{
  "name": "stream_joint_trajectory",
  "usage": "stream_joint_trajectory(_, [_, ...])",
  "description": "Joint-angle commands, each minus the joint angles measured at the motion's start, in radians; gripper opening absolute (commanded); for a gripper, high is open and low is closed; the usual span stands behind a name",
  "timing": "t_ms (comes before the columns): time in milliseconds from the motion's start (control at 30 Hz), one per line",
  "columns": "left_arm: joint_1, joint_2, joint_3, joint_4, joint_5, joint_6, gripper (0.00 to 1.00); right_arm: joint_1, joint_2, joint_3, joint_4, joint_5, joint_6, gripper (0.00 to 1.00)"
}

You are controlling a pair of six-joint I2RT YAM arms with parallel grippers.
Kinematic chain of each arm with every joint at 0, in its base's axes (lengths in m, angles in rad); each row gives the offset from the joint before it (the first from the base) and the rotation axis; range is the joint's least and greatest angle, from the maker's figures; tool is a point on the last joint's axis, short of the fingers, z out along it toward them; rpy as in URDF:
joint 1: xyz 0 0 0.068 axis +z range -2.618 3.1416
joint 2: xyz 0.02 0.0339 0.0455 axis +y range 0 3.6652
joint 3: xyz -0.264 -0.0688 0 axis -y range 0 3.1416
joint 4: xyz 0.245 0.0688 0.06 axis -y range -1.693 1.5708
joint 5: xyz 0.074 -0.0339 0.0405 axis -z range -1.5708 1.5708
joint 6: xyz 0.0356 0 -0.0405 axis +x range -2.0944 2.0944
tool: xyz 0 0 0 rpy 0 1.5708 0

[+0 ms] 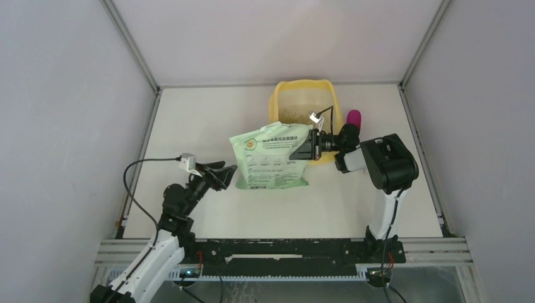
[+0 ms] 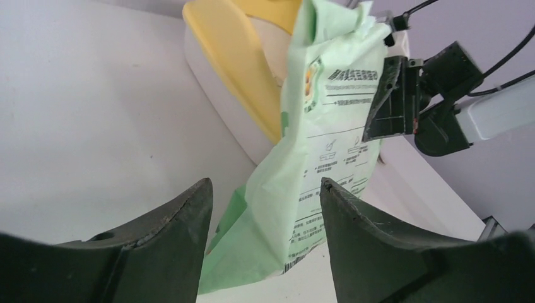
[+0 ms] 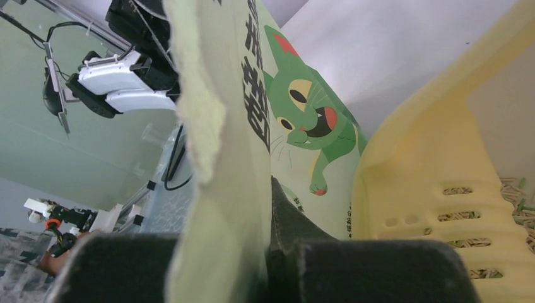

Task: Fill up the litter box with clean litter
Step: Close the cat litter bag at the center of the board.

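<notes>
The yellow litter box [image 1: 276, 104] stands at the back middle, with a thin layer of tan clean litter [image 1: 295, 114] inside. A light green printed bag [image 1: 274, 158] hangs in front of the box. My right gripper [image 1: 307, 146] is shut on the bag's upper right edge; in the right wrist view the bag's torn edge [image 3: 208, 126] is pinched at the gripper [image 3: 268, 183], beside the box's slotted ledge [image 3: 441, 208] and granules [image 3: 518, 197]. My left gripper [image 2: 265, 183] stands open just short of the bag's lower left corner [image 2: 252, 252], apart from it.
A magenta scoop [image 1: 354, 117] pokes up right of the litter box, behind the right arm's wrist. Grey walls close in the white table [image 1: 189, 126] on three sides. The left arm's cable [image 1: 135, 170] loops over the table's left part.
</notes>
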Motion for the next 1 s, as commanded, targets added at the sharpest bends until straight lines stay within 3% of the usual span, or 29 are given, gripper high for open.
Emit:
stream_joint_trajectory(0, [-0.006, -0.003, 0.011, -0.007, 0.017, 0.04, 0.68, -0.01, 0.006, 0.06, 0.089, 0.016, 0.054, 0.0])
stream_joint_trajectory(367, [-0.017, 0.36, 0.086, 0.173, 0.155, 0.079, 0.67, -0.013, 0.037, 0.075, 0.099, -0.004, 0.073, 0.0])
stream_joint_trajectory(600, [-0.046, 0.433, 0.103, 0.318, 0.246, 0.046, 0.66, -0.012, 0.048, 0.081, 0.101, -0.01, 0.074, 0.0])
stream_joint_trajectory(767, [-0.048, 0.449, 0.11, 0.326, 0.295, 0.057, 0.66, -0.008, 0.045, 0.084, 0.103, -0.015, 0.073, 0.0])
stream_joint_trajectory(967, [-0.051, 0.577, 0.144, 0.428, 0.3, 0.046, 0.63, 0.0, 0.045, 0.084, 0.104, -0.023, 0.074, 0.0])
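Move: About 12 cm to the right of the left hand, some 6 cm ahead and 7 cm lower, is the middle of the cat litter bag; its left edge comes nearest that hand. The right gripper, on the bag's far side, is roughly 21 cm right and 7 cm ahead, the litter box 26 cm right and 20 cm ahead on the table. From the right hand, the bag's middle lies some 9 cm left, 1 cm back and 5 cm lower. Dipping about 7 cm beside the bag's left edge with its fingers open, the left hand then comes partway back up while sliding some 5 cm to the right, turning about 15 degrees clockwise, until the open fingers reach around that edge. The right hand all but stays in place, its shut fingers still pinching the bag's right side. ##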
